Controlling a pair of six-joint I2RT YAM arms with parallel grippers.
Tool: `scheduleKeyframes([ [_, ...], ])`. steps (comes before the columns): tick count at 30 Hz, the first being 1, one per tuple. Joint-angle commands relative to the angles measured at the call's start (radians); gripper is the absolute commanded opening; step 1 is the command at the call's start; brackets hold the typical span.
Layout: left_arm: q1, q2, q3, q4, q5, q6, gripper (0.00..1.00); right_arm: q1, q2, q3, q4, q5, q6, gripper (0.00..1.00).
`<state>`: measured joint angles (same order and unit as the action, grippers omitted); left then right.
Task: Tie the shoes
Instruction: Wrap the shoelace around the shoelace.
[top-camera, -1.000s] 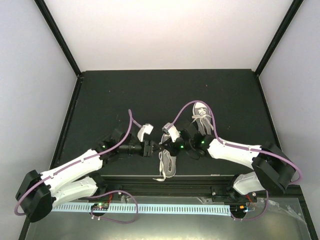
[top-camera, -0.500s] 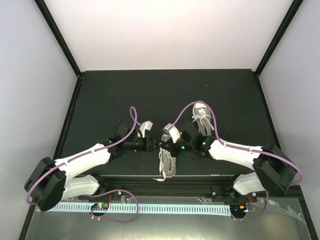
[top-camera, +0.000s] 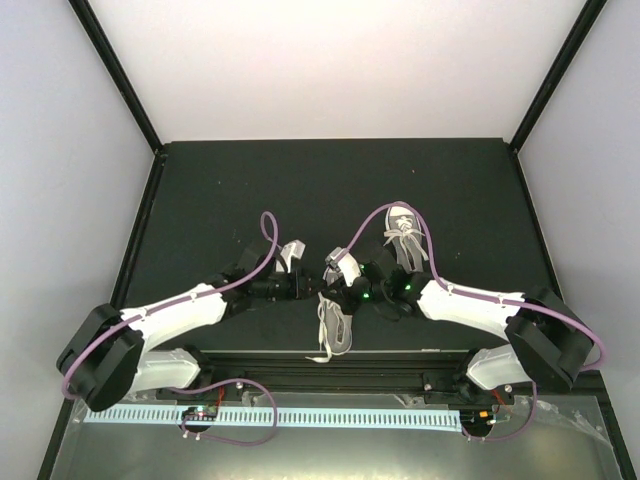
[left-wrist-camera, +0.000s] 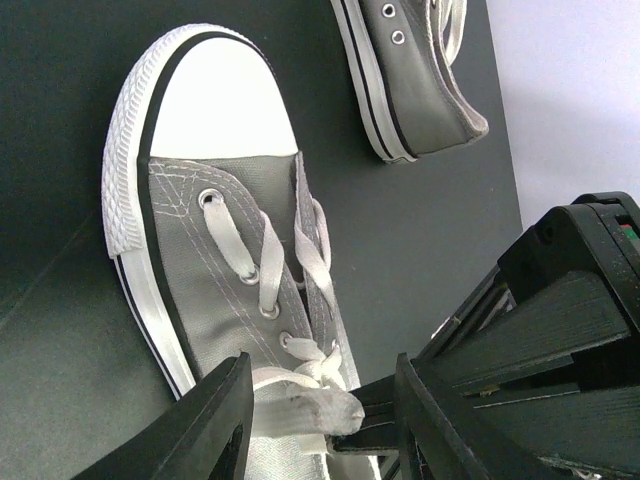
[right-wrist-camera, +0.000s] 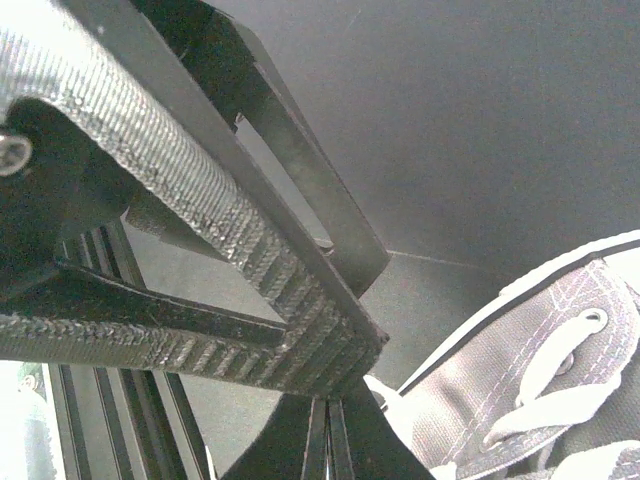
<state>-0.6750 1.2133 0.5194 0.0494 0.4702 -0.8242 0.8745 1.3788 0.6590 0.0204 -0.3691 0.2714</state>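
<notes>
One of the shoes, grey canvas with a white toe cap, lies at the near table edge. The other lies farther back to the right. Both grippers meet over the near shoe's laces. In the left wrist view a folded piece of white lace lies between the fingers of my left gripper, which stand apart on either side of it. My right gripper is shut, its thin tips pinching that lace from the right.
The black mat ends at a metal rail just in front of the near shoe. Light walls enclose the table on three sides. In the right wrist view the left gripper's ribbed fingers fill the left half.
My left arm has pushed its gripper a little right, toward the shoe, and its jaws widened then narrowed again. The right arm and both shoes have stayed put.
</notes>
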Motion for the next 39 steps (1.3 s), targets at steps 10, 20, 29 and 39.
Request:
scheduleKeyframes([
  [10, 0.001, 0.061, 0.017, 0.097, 0.088, -0.034, 0.35, 0.001, -0.018, 0.002, 0.027, 0.009, -0.007, 0.01],
  [20, -0.003, 0.061, 0.002, 0.11, 0.09, -0.046, 0.04, 0.0, -0.032, 0.007, 0.022, 0.028, -0.005, 0.02],
  [29, -0.004, 0.042, -0.001, 0.087, 0.055, -0.038, 0.02, 0.017, -0.171, -0.002, -0.125, 0.097, 0.04, 0.65],
  [39, 0.001, 0.034, 0.001, 0.079, 0.034, -0.033, 0.01, 0.353, -0.179, 0.059, -0.395, 0.483, 0.327, 0.6],
])
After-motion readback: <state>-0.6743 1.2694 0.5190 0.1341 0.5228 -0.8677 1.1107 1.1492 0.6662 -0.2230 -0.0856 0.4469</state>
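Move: The shoelace end still pinched by the right fingers lies just between the left hand's open fingertips, about 1 cm to its right and at its height; from the right hand it sits roughly 1 cm left. The laced shoe's middle is some 3 cm back, 3 cm right and 6 cm below the left hand. From the right hand, the loose lace end by the heel lies about 14 cm back, 1 cm left and 9 cm down, and the other shoe 11 cm ahead, 18 cm right, 6 cm down. The left hand eases about 1 cm to the right onto the lace end offered beside the right fingertips, shuts from a part-open gap to pinch it and then holds still over the shoe, while the right hand keeps its pinch. Only after that does the right hand open wide and let go, rising about 4.5 cm clear of the left fingers, then swinging back some 5 cm over the shoe towards the loose lace end by the heel and starting to dip, fingers still open. ##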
